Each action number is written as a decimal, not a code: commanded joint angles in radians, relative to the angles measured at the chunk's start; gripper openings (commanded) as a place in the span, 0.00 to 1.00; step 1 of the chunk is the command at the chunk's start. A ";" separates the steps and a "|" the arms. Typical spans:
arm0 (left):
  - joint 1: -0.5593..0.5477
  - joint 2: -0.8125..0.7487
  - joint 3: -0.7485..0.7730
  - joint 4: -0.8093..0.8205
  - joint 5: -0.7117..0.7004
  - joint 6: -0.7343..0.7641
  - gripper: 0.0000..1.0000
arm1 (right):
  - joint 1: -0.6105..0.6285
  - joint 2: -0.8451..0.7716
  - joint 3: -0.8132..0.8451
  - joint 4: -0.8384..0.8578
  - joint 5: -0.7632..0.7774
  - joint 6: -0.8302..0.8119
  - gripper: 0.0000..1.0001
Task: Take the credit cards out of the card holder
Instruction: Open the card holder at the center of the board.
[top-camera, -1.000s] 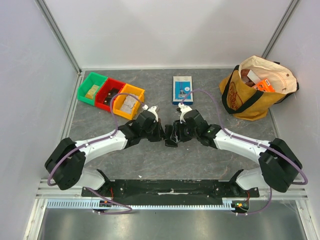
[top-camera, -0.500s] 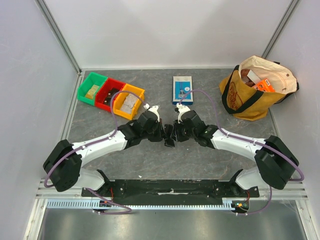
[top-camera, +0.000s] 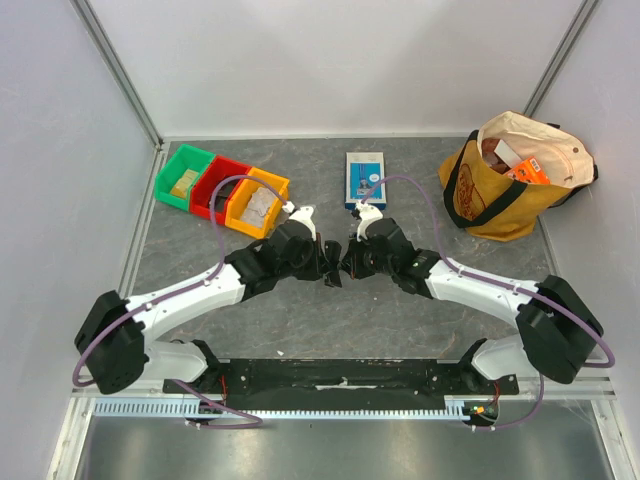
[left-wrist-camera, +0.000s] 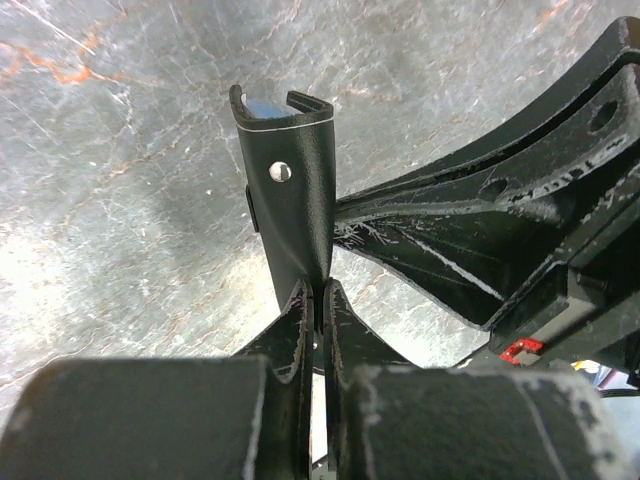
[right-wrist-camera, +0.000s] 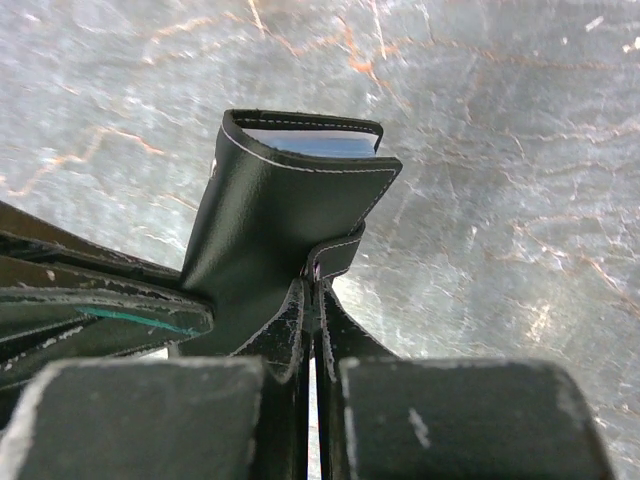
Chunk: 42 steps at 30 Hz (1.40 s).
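The black card holder hangs between my two grippers at mid-table, closed and held off the marble top. My left gripper is shut on its side edge. My right gripper is shut on the stitched strap tab of the holder. In the top view the left gripper and right gripper meet tip to tip. A bluish edge shows in the holder's open top; I cannot tell whether it is credit cards or a pocket lining.
Green, red and orange bins stand at the back left. A blue-and-white box lies behind the grippers. A yellow tote bag with items in it sits at the back right.
My right gripper has closed onto the holder's strap tab. Both grippers and the holder have shifted slightly toward the back, and the left arm has stretched out.
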 joint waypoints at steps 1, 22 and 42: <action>-0.011 -0.154 0.072 0.000 0.002 0.030 0.02 | -0.093 -0.031 -0.064 -0.014 0.096 -0.026 0.00; 0.084 -0.032 -0.234 0.466 0.168 -0.119 0.02 | -0.211 -0.102 -0.179 0.075 -0.095 0.008 0.00; 0.089 0.054 -0.411 0.684 0.117 -0.219 0.02 | -0.209 0.013 -0.185 0.208 -0.187 0.061 0.59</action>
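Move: The left fingers already hold the card holder, whose middle is about 2 cm ahead and 2 cm right of them; its strap, gripped by the right hand, lies some 4 cm to their right. For the right hand the strap is right at its shut fingertips, with the holder's middle about 2 cm ahead and 3 cm left. The blue box stands roughly 21 cm ahead of the right hand and 4 cm to its right, some 6 cm lower. Upward first, both hands lift; the right then jerks about 7 cm to the right and slightly forward, away from the holder, its fingers leaving the strap. It sinks, eases back, and opens wide beside the strap. The left keeps its pinch, rising some 6 cm, then sinking about 11 cm towards the board while rolling its left side down. ##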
